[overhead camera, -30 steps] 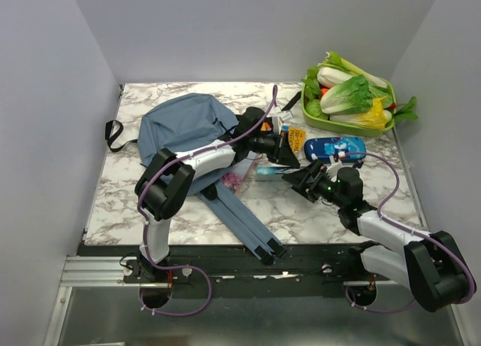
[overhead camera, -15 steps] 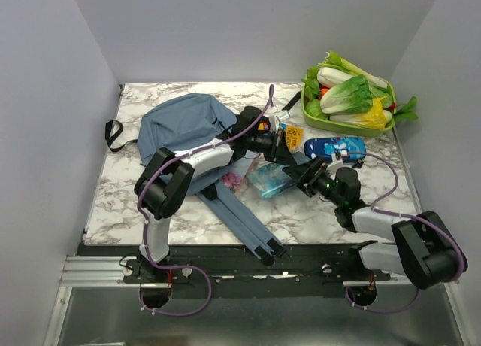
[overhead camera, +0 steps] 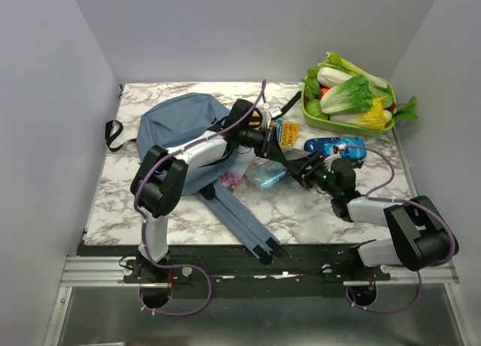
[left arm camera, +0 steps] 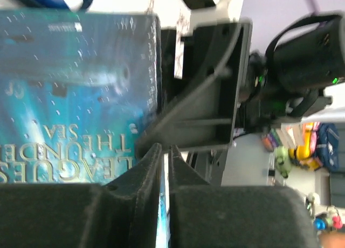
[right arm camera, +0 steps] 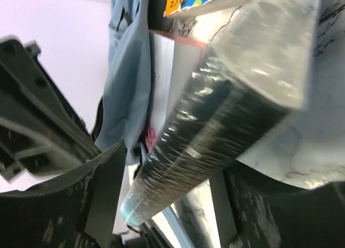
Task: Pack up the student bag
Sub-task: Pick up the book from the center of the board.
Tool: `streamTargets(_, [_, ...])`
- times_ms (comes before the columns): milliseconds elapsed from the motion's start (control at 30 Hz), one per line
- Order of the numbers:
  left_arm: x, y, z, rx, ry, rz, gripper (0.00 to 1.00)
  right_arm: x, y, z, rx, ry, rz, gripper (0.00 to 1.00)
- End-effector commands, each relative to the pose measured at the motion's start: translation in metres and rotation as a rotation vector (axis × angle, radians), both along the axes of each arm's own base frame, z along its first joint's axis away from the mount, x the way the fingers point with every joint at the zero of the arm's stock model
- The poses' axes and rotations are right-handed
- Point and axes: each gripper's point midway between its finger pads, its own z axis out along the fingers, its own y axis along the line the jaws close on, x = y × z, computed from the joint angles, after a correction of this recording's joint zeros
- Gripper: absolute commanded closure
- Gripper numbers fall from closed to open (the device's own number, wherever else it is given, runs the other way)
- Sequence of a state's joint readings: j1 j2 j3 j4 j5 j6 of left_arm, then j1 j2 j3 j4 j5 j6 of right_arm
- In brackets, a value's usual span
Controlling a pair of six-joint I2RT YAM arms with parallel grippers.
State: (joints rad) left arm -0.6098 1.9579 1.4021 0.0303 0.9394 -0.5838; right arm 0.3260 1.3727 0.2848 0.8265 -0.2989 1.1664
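The student bag (overhead camera: 184, 132), dusty blue, lies at the table's back left, and its fabric also shows in the right wrist view (right arm camera: 126, 54). A plastic-wrapped teal book (overhead camera: 267, 174) sits tilted just right of the bag. My left gripper (overhead camera: 276, 152) reaches over the bag to the book's far edge. In the left wrist view its tips (left arm camera: 164, 148) are just parting in front of the book cover (left arm camera: 64, 86), with a thin blue sliver showing between them. My right gripper (overhead camera: 299, 168) straddles the book's near end (right arm camera: 226, 108), its fingers (right arm camera: 102, 188) standing wide on either side.
The bag's two straps (overhead camera: 240, 218) trail toward the near edge. A pink item (overhead camera: 231, 181) lies by the bag's opening. An orange booklet (overhead camera: 289, 132) and a blue pouch (overhead camera: 334, 147) lie behind the book. A green tray (overhead camera: 385, 83) of vegetables stands at the back right.
The book was already tilted and is now nearer the bag. My right gripper has moved farther back and its fingers have narrowed. My left arm has moved slightly left.
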Motion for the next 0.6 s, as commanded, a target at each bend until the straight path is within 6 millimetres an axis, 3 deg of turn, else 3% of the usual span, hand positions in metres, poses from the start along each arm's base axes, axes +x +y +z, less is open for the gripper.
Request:
streamTargets(0, [-0.033, 0.021, 0.025, 0.071, -0.029, -0.127, 0.76, 0.028, -0.005, 0.026, -0.005, -0.017, -0.074, 0.36])
streamTargets(33, [-0.033, 0.025, 0.026, 0.086, -0.095, -0.143, 0.65, 0.027, -0.006, 0.023, -0.016, -0.002, -0.075, 0.38])
streamTargets(133, [-0.023, 0.045, 0.032, 0.191, -0.258, -0.109, 0.45, 0.023, -0.012, 0.012, -0.052, 0.041, -0.097, 0.42])
streamTargets(233, [0.003, 0.08, 0.039, 0.331, -0.409, -0.003, 0.36, 0.017, -0.016, 0.0, -0.092, 0.088, -0.105, 0.49])
streamTargets(400, [0.047, 0.158, 0.027, 0.563, -0.528, 0.119, 0.36, 0.002, -0.024, -0.018, -0.163, 0.172, -0.099, 0.58])
streamTargets(433, [0.056, 0.184, 0.016, 0.645, -0.512, 0.154, 0.36, -0.001, -0.024, -0.019, -0.172, 0.179, -0.095, 0.61])
streamTargets(533, [0.065, 0.226, -0.012, 0.776, -0.531, 0.169, 0.36, -0.009, -0.028, -0.025, -0.219, 0.211, -0.097, 0.64])
streamTargets(567, [0.061, 0.243, -0.03, 0.821, -0.509, 0.168, 0.36, -0.012, -0.031, -0.03, -0.239, 0.23, -0.102, 0.65])
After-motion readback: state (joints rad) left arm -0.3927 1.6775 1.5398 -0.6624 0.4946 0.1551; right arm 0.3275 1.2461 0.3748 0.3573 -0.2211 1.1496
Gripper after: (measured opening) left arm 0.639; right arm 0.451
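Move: Just ahead of the right hand, its open fingers already astride one long edge, the tilted blue book has its middle about 3 cm forward and 4 cm left. From that hand the yellow book lies some 14 cm ahead and 8 cm left, the blue case about 8 cm ahead and 11 cm right. The left hand is nearly shut at the book, whose middle is roughly 2 cm ahead, 2 cm right and 3 cm below; the bag's middle is 28 cm left and 8 cm forward. Closing on the book's thick edge, the right hand pinches it between both fingers, eases slightly forward, then draws back and down about 3 cm, tipping down a little. Meanwhile the left fingers open and come free of the book; that hand backs off slightly, then sweeps some 16 cm left, rising and swinging forward over the bag, its wrist turning about 45 degrees. ##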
